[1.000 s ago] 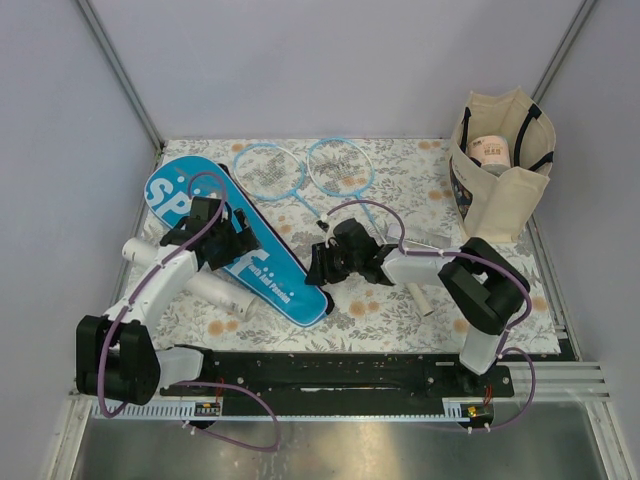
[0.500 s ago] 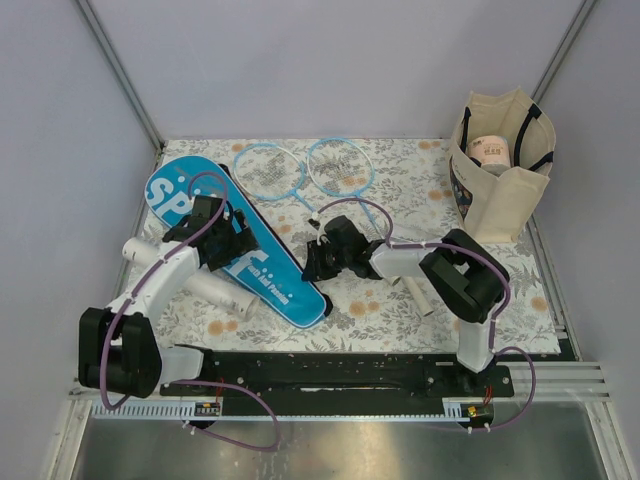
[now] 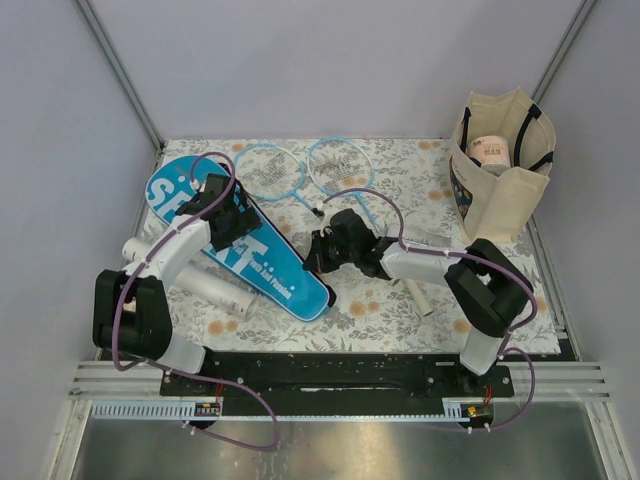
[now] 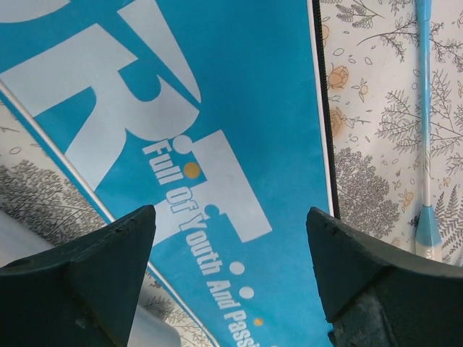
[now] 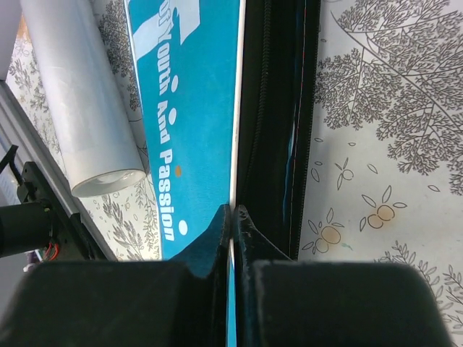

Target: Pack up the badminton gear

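The blue "SPORT" cover (image 3: 272, 272) lies flat on the left half of the floral mat. My left gripper (image 3: 238, 216) hovers open over its printed face (image 4: 217, 108), nothing between the fingers. My right gripper (image 3: 316, 254) is shut on the cover's white-piped right edge (image 5: 233, 181), beside the black zipper band (image 5: 275, 108). The white tube (image 3: 212, 290) lies along the cover's left side (image 5: 79, 101). Two light-blue rackets (image 3: 268, 168) (image 3: 340, 164) lie at the back, and one blue shaft (image 4: 425, 144) shows right of the cover. The shuttlecock is out of view.
A beige tote (image 3: 512, 190) with black handles stands at the back right, a white roll (image 3: 490, 150) inside it. A white racket handle (image 3: 420, 296) lies by my right forearm. Grey walls close the cell on three sides.
My right gripper has closed on the cover's edge. My left gripper has moved up the cover toward its wide end, staying open. The cover has shifted slightly.
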`<state>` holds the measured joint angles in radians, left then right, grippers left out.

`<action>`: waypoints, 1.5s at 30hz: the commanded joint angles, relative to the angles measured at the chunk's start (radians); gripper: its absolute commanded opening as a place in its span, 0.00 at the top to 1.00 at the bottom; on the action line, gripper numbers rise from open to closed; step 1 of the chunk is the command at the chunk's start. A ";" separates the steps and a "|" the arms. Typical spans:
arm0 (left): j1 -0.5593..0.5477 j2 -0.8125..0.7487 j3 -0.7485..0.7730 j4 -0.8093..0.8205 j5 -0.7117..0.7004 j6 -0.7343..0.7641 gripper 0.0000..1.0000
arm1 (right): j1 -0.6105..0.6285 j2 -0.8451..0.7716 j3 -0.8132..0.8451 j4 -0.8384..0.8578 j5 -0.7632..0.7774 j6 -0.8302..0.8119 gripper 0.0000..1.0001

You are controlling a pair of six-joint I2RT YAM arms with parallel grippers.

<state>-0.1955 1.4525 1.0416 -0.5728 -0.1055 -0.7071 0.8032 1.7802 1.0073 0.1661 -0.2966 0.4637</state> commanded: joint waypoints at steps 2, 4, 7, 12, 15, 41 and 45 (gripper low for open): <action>-0.039 0.078 0.070 0.059 -0.033 -0.075 0.14 | 0.050 -0.083 -0.016 -0.014 0.135 -0.048 1.00; -0.050 0.110 0.075 0.074 -0.019 -0.091 0.16 | 0.074 -0.097 -0.029 -0.005 0.177 -0.060 1.00; -0.059 0.158 0.093 0.076 -0.005 -0.098 0.18 | 0.100 -0.105 -0.035 -0.007 0.215 -0.074 1.00; -0.073 0.197 0.094 0.083 -0.006 -0.083 0.18 | 0.116 -0.111 -0.042 -0.007 0.232 -0.079 1.00; -0.081 0.210 0.084 0.105 -0.007 -0.074 0.18 | 0.117 -0.116 -0.056 0.007 0.237 -0.077 1.00; -0.122 0.207 0.130 0.086 0.059 -0.046 1.00 | 0.129 -0.122 -0.045 -0.056 0.326 -0.048 0.77; -0.122 0.180 0.121 0.094 0.061 -0.008 1.00 | 0.113 -0.172 -0.038 -0.092 0.335 -0.072 0.59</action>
<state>-0.3180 1.7004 1.1328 -0.4908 -0.0570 -0.7620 0.9237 1.6943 0.9421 0.0982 -0.0051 0.4076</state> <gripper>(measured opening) 0.025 0.350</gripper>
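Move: My open left hand hovers over the blue racket bag; the stretch of the bag's zip-side edge it goes for lies about 5 cm to its right, 2 cm ahead and 5 cm below. The white tube's middle is some 17 cm left and 14 cm back, the nearer racket's roughly 19 cm right and 8 cm ahead. From my right hand, already pinching that edge farther down, the stretch is about 12 cm ahead and 11 cm left, and the bag's near end 14 cm back, 2 cm right. I draw my right hand back about 2 cm with the bag's edge still pinched, while my left hand goes some 6 cm right, about 5 cm down and slightly forward to the edge farther up, then shuts its fingers and pinches the pale piping there. Once the left has closed, my right fingers part and let go of the edge, that hand rolling a little as it eases right. ##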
